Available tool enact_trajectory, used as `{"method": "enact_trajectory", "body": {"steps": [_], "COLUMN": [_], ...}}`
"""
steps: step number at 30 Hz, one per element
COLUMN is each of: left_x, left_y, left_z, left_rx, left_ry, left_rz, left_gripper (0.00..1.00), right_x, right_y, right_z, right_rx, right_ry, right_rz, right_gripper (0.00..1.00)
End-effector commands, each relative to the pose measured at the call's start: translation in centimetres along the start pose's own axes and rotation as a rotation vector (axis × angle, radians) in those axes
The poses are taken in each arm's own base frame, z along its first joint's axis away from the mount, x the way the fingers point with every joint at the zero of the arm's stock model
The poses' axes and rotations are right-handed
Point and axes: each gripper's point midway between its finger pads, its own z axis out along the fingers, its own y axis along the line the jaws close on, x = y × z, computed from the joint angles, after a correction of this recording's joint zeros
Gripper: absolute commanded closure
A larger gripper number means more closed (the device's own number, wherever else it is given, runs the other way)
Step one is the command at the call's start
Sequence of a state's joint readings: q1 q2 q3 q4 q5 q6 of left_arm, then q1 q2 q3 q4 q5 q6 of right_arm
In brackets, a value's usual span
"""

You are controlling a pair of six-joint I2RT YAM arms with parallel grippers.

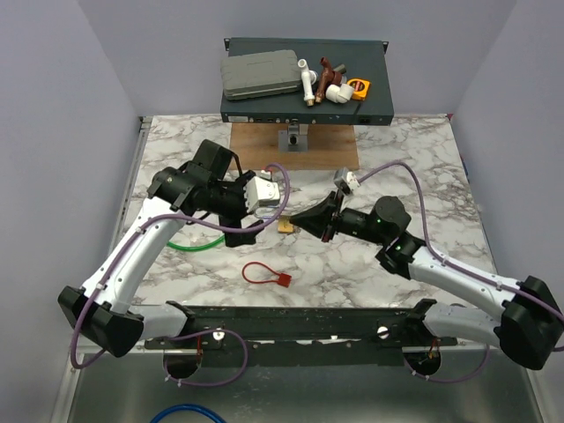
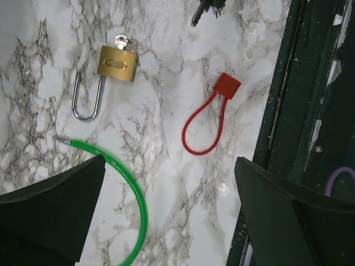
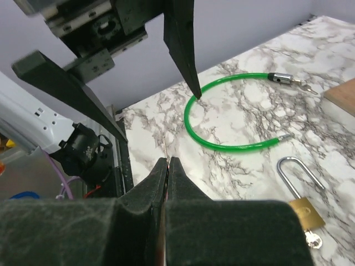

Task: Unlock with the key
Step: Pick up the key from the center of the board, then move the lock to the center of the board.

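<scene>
A brass padlock lies flat on the marble table, with a silver key in the bottom of its body. Its steel shackle has one leg standing outside the body. In the top view the padlock sits between the two grippers. My left gripper hovers open just left of it, with nothing between its fingers. My right gripper is shut, its tip just right of the padlock. The key points toward it.
A green cable lock curves under the left fingers, its head and keys farther off. A red cable seal lies near the dark front rail. At the back are a wooden board and a dark case holding clutter.
</scene>
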State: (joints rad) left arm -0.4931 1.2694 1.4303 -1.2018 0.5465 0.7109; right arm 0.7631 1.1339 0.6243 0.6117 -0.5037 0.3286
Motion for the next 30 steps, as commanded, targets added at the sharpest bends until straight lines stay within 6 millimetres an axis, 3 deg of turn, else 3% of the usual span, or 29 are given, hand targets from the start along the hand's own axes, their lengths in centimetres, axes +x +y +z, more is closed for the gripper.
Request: {"method": "enact_trajectory", "body": {"steps": [1,3,7,13,19,24,30], "left_x": [1.2,2.3,2.5,2.1,4.0,5.2,4.8], "left_y": [-0.8,-2.1,-3.3,-4.4,-5.8,-6.4,-6.1], "left_z": [2.9,3.3,4.5,9.0,13.3,16.1,17.9], "left_rx": [0.086,0.124,0.146,0.222,0.315,0.363,0.342], "left_ry": [-0.055,-0.057,-0.103,-0.132,-0.097,-0.014,0.057], "left_rz": [0.087,0.156,0.289,0.276,0.276,0.197,0.120], "left_gripper": [0.01,0.01,0.01,0.01,0.01,0.01,0.01], "right_x": [-0.3,-1.2,-3.4,-6.1,-8.8,-9.5,-9.1], "right_y": [-2.2,-2.7,-3.6,-5.0,-5.3,-4.8,-4.9], "right_z": [-1.9,-2.8,-4.4,-6.9,-9.4,-10.0,-9.9], "right_rx": [0.168,0.224,0.323,0.474,0.575,0.581,0.584], "right_ry": [-0.007,-0.036,-0.105,-0.195,-0.279,-0.292,-0.269], "right_rz": [0.033,0.019,0.001,-0.031,-0.056,-0.051,-0.050], "right_gripper": [0.99,0.99,0.99,0.99,0.99,0.99,0.99]}}
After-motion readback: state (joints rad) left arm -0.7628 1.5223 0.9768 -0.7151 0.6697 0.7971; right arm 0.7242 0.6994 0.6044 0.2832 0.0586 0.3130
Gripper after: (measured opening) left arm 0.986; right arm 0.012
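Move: The red cable lock, its block and loop flat on the table, lies about 6 cm back from the open left hand, 9 cm to its right and 21 cm below. The brass padlock, on the same table, is about 8 cm ahead of that hand and 9 cm to its right, the green cable some 9 cm ahead and 16 cm to its left. From the right hand the red cable lock is about 6 cm back, 3 cm left and 23 cm below, the padlock 8 cm ahead and 3 cm left. Over the red cable lock's block the left hand comes down some 17 cm, drawing rightward and a little back as well, fingers still wide open and turning about 20 degrees clockwise so that they straddle it from above, short of a grip. The right hand, fingers still shut, backs off from above the padlock, about 11 cm right and also up, swinging clockwise. ##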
